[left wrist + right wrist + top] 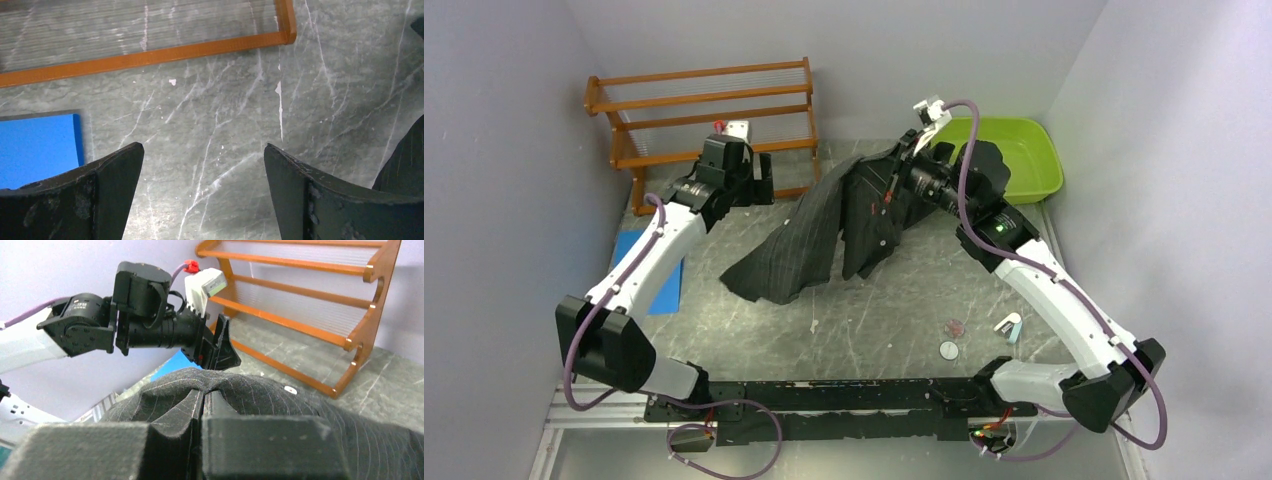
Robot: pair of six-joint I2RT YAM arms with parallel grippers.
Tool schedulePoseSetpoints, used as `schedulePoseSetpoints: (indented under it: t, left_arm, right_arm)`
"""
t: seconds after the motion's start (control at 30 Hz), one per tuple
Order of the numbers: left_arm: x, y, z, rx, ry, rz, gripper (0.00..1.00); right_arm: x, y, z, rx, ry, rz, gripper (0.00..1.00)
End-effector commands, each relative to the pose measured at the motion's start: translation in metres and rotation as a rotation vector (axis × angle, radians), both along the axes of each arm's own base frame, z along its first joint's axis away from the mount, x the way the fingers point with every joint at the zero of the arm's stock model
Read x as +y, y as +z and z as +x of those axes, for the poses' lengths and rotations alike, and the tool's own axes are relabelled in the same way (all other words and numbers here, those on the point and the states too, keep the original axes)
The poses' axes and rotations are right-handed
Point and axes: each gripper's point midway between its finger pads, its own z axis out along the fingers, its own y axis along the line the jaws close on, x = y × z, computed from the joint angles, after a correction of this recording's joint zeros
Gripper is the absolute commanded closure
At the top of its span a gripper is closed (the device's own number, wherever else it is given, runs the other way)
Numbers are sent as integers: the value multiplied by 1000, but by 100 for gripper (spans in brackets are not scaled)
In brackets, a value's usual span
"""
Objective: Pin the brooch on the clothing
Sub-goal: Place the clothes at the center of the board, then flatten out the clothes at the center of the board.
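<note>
The black pinstriped shirt (824,230) hangs bunched in the middle of the table, lifted at its far right end. My right gripper (896,178) is shut on a fold of it; in the right wrist view the jaws (203,392) pinch the fabric (280,395) tight. My left gripper (759,185) is open and empty, just left of the shirt and above the marble table (210,115). The shirt's edge (407,160) shows at the right of the left wrist view. A small pinkish round piece (953,326), perhaps the brooch, lies near the front right.
A wooden rack (714,110) stands at the back left, its lower bar (150,55) under my left gripper. A blue mat (659,270) lies at the left. A green bin (1014,155) sits at the back right. A white disc (948,349) and a white-teal item (1009,325) lie beside the pinkish piece.
</note>
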Motion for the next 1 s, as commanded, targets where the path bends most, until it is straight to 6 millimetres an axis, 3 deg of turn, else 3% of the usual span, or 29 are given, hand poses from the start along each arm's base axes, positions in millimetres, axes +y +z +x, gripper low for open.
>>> schedulePoseSetpoints:
  t: [0.0, 0.1, 0.17, 0.2, 0.3, 0.4, 0.53, 0.67, 0.77, 0.87, 0.97]
  left_arm:
    - [8, 19, -1, -73, 51, -20, 5]
    - [12, 17, 0, -72, 74, -11, 5]
    - [18, 16, 1, -64, 104, 9, 5]
    - [23, 15, 1, -62, 131, 27, 4]
    - [34, 17, 1, -63, 181, 65, 4]
    - [37, 22, 0, -83, 190, 70, 5]
    - [28, 24, -1, -92, 146, 35, 5]
    - [17, 22, 0, -82, 94, 6, 5]
    - [9, 18, 0, -65, 52, -12, 5]
    - [-1, 12, 1, -39, 1, -29, 5]
    - [-18, 0, 2, 2, -76, -64, 5]
  right_arm:
    - [12, 23, 1, -65, 24, 89, 100]
    - [32, -2, 16, 5, 71, 31, 100]
    - [47, -35, 40, 100, 61, -54, 94]
    - [49, -41, 53, 133, 36, -95, 85]
    - [49, -83, 83, 281, -8, -239, 59]
    - [37, -115, 93, 378, -49, -271, 40]
    - [2, -155, 92, 452, -143, -273, 27]
    - [-46, -215, 86, 599, -280, -302, 27]
    - [-70, -262, 71, 725, -337, -316, 28]
    - [-80, -298, 52, 818, -347, -334, 29]
    - [-72, -317, 37, 878, -291, -309, 32]
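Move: Almost straight below the right hand, which already holds the dark clothes aloft, is the board's center, some 40 cm down, 4 cm to its left and level with it forward. The green basket lies about 27 cm ahead and 33 cm to the right, the rack's near right corner 19 cm ahead and 10 cm left, and the white disc 18 cm back and 17 cm right, all at table height. From the left hand, the board's center is roughly 7 cm back, 15 cm right and 22 cm below. Casting the clothes out over the board, the right hand swings about 10 cm forward and 6 cm left while it starts to sink, opens wide and lets them go. It carries on down, over 30 cm in all, curving back and to the right, fingers tipping down some 50 degrees, and ends open close over the clothes' right part. The empty left hand drifts 3 cm left and mostly returns. ##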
